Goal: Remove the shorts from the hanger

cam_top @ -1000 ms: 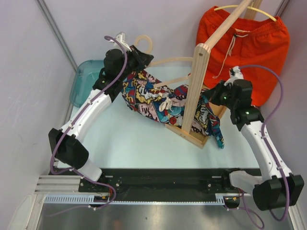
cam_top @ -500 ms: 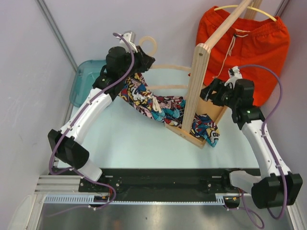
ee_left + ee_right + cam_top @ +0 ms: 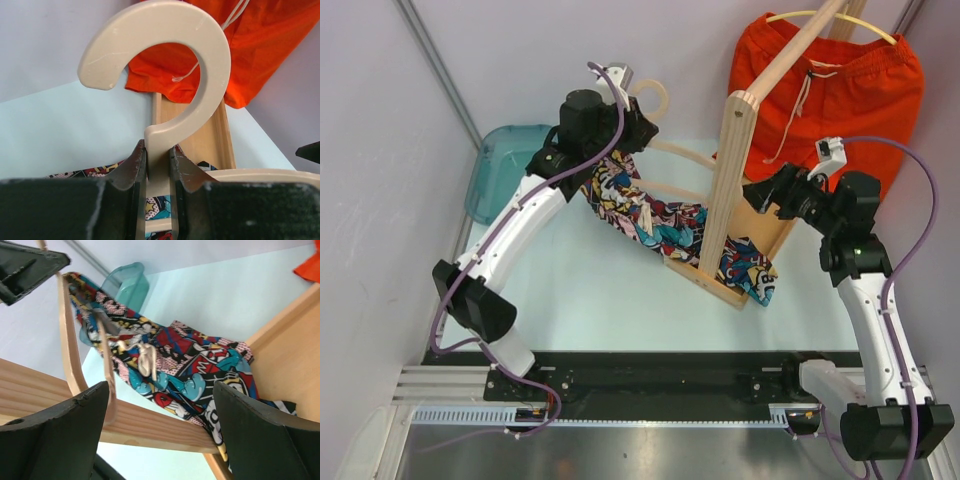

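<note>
The comic-print shorts [image 3: 655, 222] hang from the cream hanger [image 3: 653, 98] at their upper left end and trail down over the wooden rack's base [image 3: 720, 285]. My left gripper [image 3: 626, 124] is shut on the hanger's neck just below the hook [image 3: 202, 70], with both fingers [image 3: 134, 165] pressed on it. My right gripper [image 3: 761, 194] stands open and empty right of the rack post, facing the comic-print shorts [image 3: 195, 357] and the hanger's bars [image 3: 67, 340]. The orange-red shorts [image 3: 840, 95] hang on another hanger at the back right.
A wooden rack with an upright post [image 3: 732, 180] and a slanted top rail [image 3: 800, 45] stands between the arms. A teal bin [image 3: 498, 170] sits at the far left by the wall. The rack's upright post [image 3: 150, 427] crosses close in front of my right fingers.
My right gripper opened, let go of the comic-print shorts and drew back to the right. That end dropped onto the rack base. My left arm carried the hanger slightly to the right.
</note>
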You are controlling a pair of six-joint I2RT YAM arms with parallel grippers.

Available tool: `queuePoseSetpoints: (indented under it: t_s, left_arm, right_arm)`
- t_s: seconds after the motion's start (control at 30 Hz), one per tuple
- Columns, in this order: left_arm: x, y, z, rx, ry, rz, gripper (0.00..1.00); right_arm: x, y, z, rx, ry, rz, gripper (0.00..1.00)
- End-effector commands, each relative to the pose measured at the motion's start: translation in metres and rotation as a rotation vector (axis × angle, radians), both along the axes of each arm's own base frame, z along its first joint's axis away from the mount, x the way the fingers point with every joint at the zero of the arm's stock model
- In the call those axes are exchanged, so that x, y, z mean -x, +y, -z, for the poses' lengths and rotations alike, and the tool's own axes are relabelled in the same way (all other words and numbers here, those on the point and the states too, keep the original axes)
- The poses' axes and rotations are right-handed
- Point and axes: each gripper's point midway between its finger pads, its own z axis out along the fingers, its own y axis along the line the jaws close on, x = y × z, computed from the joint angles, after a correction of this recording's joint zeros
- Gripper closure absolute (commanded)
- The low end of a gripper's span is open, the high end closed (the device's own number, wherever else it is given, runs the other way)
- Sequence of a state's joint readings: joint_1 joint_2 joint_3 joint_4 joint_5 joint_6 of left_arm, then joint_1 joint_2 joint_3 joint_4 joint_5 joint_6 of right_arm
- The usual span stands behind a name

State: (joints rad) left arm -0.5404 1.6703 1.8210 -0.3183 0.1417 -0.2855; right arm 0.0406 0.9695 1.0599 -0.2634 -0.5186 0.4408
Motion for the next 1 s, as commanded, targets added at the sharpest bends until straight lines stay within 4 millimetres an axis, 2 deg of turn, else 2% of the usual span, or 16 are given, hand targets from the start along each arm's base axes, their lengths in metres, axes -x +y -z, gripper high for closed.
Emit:
queuePoseSetpoints:
  t_s: [0.0, 0.2, 0.33, 0.47, 0.6, 0.67, 0.77, 0.97]
  left_arm:
    - [0.008, -0.011, -0.025, 0.005, -0.060, 0.079, 1.00]
    - [0.012, -0.017, -0.019, 0.013, -0.035, 0.107, 1.00]
    - [0.017, -0.022, -0.016, 0.017, -0.020, 0.133, 1.00]
    - [0.022, -0.023, -0.017, 0.030, -0.022, 0.138, 1.00]
    - [0.024, -0.024, -0.019, 0.044, -0.028, 0.143, 1.00]
    - [0.024, -0.024, -0.018, 0.051, -0.024, 0.143, 1.00]
    - [0.027, -0.026, -0.020, 0.071, -0.021, 0.154, 1.00]
    - [0.038, -0.038, -0.034, 0.147, -0.010, 0.227, 1.00]
  right_arm:
    - [0.010, 0.022, -0.032, -0.057, -0.108, -0.143, 0.09]
    - [0.010, 0.026, -0.045, -0.090, -0.145, -0.167, 0.07]
    - [0.011, 0.044, -0.040, -0.119, -0.117, -0.255, 0.06]
    - [0.009, 0.060, -0.026, -0.101, -0.085, -0.296, 0.08]
    - [0.008, 0.065, -0.019, -0.097, -0.062, -0.317, 0.21]
    - [0.007, 0.064, -0.017, -0.088, -0.057, -0.307, 0.24]
    - [0.004, 0.062, -0.013, -0.074, -0.053, -0.291, 0.34]
    - [-0.002, 0.060, 0.000, -0.047, -0.025, -0.272, 0.62]
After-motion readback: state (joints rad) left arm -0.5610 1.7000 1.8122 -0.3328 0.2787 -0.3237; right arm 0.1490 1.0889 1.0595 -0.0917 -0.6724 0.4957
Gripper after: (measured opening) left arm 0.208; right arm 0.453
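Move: Just left of the open right hand, some 5 cm off and nearly level, is the hanger's bare right end; the wooden post stands about 7 cm left and 5 cm back, the red shorts hang roughly 15 cm ahead and 10 cm right. The patterned shorts sag about 18 cm left, 2 cm back and 15 cm below. From the left hand, already gripping the hanger's neck, that bare end lies about 17 cm right, 11 cm back and 6 cm lower. Swinging left about 6 cm towards the hanger's bare end, the right hand rises a couple of centimetres, sinks back to its starting height and turns some 15 degrees counter-clockwise, its fingers closing to about half open around the end without visibly pinching it. The left hand keeps its grip on the neck and brings the hanger about 3 cm right, 2 cm back and down, turning slightly clockwise. ##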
